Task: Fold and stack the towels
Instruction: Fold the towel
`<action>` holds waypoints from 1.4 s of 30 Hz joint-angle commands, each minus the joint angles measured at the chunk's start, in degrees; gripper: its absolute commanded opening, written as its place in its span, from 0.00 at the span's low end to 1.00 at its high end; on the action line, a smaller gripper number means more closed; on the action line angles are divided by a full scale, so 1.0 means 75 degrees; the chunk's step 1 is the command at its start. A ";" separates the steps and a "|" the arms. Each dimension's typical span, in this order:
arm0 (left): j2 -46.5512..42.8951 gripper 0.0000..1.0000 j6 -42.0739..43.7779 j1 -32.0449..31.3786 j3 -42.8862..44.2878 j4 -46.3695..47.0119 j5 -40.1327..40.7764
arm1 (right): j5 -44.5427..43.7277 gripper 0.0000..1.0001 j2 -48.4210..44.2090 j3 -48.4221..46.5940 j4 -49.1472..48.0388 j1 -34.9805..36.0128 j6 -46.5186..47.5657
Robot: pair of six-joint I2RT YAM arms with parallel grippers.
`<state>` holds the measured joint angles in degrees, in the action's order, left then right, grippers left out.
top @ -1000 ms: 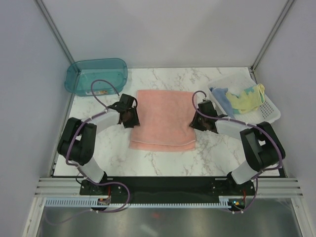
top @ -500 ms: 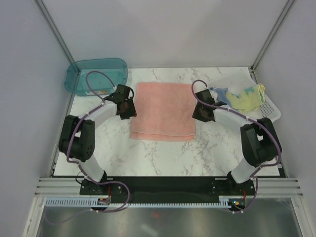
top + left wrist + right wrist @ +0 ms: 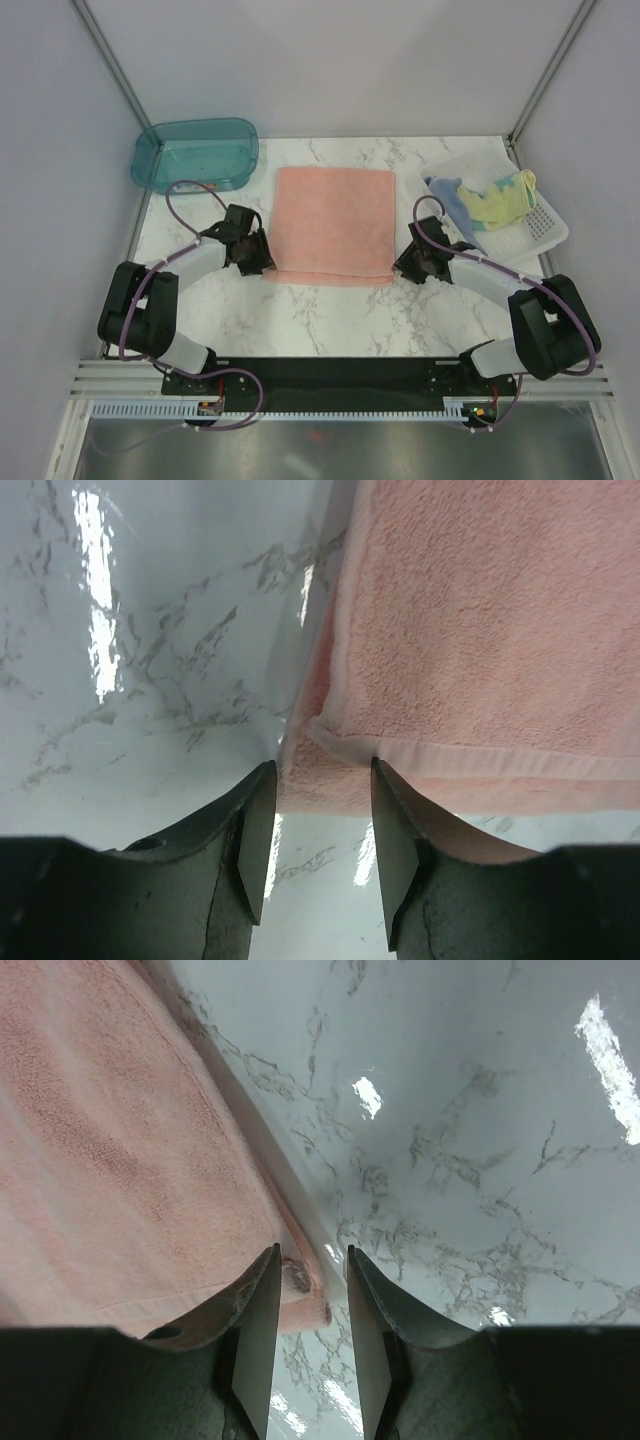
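Observation:
A salmon-pink towel point(image 3: 333, 215) lies folded and flat in the middle of the marble table. My left gripper point(image 3: 264, 262) sits low at its near left corner. In the left wrist view the gripper point(image 3: 322, 780) stands open, with that corner of the pink towel point(image 3: 480, 630) lying between the fingertips. My right gripper point(image 3: 408, 264) is at the near right corner. It point(image 3: 312, 1260) is open too, and the layered corner of the pink towel point(image 3: 100, 1160) reaches into the gap. A light blue towel point(image 3: 452, 195) and a pale yellow towel point(image 3: 500, 200) lie crumpled in the basket.
A white perforated basket point(image 3: 545, 235) stands at the right edge of the table, close to my right arm. A teal plastic bin point(image 3: 195, 152) stands at the far left corner. Bare marble shows in front of the towel and on both sides of it.
The pink towel slid a little farther from me. Both grippers then drew back from its sides to its near corners and stayed low, their jaws a bit wider.

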<state>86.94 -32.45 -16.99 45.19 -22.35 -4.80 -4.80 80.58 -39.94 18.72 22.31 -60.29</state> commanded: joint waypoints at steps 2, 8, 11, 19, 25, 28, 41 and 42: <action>-0.0236 0.52 -0.0302 0.0004 -0.0130 0.1034 -0.0157 | 0.0018 0.41 -0.0139 0.0204 -0.0901 0.0038 -0.0539; -0.0201 0.52 -0.0174 0.0004 -0.0037 0.1163 -0.0169 | 0.0089 0.40 -0.0114 0.0298 -0.1113 0.0026 -0.0551; -0.0131 0.50 -0.0150 0.0004 -0.0037 0.1164 -0.0192 | -0.0005 0.39 -0.0278 0.0369 -0.1137 0.0038 -0.0574; -0.0013 0.44 -0.0162 0.0004 -0.0014 0.1152 -0.0216 | 0.0171 0.38 -0.0313 0.0451 -0.1136 0.0049 -0.0832; 0.0010 0.32 -0.0221 -0.0007 0.0103 0.1117 -0.0286 | 0.0148 0.39 -0.0314 0.0650 -0.1254 0.0120 -0.0973; -0.0002 0.24 -0.0221 -0.0008 0.0139 0.1081 -0.0286 | 0.0112 0.39 -0.0302 0.0744 -0.1335 0.0167 -0.1020; 0.0045 0.02 -0.0244 -0.0007 0.0338 0.0824 -0.0193 | -0.0028 0.04 -0.0372 0.0908 -0.1804 0.0202 -0.1008; 0.0034 0.02 -0.0256 -0.0008 0.0361 0.0800 -0.0181 | -0.0040 0.00 -0.0396 0.0896 -0.1816 0.0190 -0.0985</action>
<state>87.09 -33.15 -16.99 45.43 -16.21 -6.20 -3.88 79.42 -33.12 7.64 23.46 -67.55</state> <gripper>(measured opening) 0.043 0.052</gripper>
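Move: The near left corner of the folded towel's upper layer is about 2 cm ahead of the left hand, 1 cm to its right and level with it. The lower layer's left corner peeks out about 1 cm below that hand. For the right hand, the upper layer's near right corner is some 1 cm left and 1 cm lower, neither ahead nor back. The white basket's middle is about 13 cm ahead of the right hand, 18 cm to its right and 3 cm higher. Both hands pinch the upper layer's near corners, the left closing first and the right only at the very end. The left eases about 2 cm forward, slightly right and up, its fingertips tilting outward some 5 degrees, then stays put while closing. The right goes about 1 cm forward and left, then draws back and sinks about 1 cm before its fingers shut. ##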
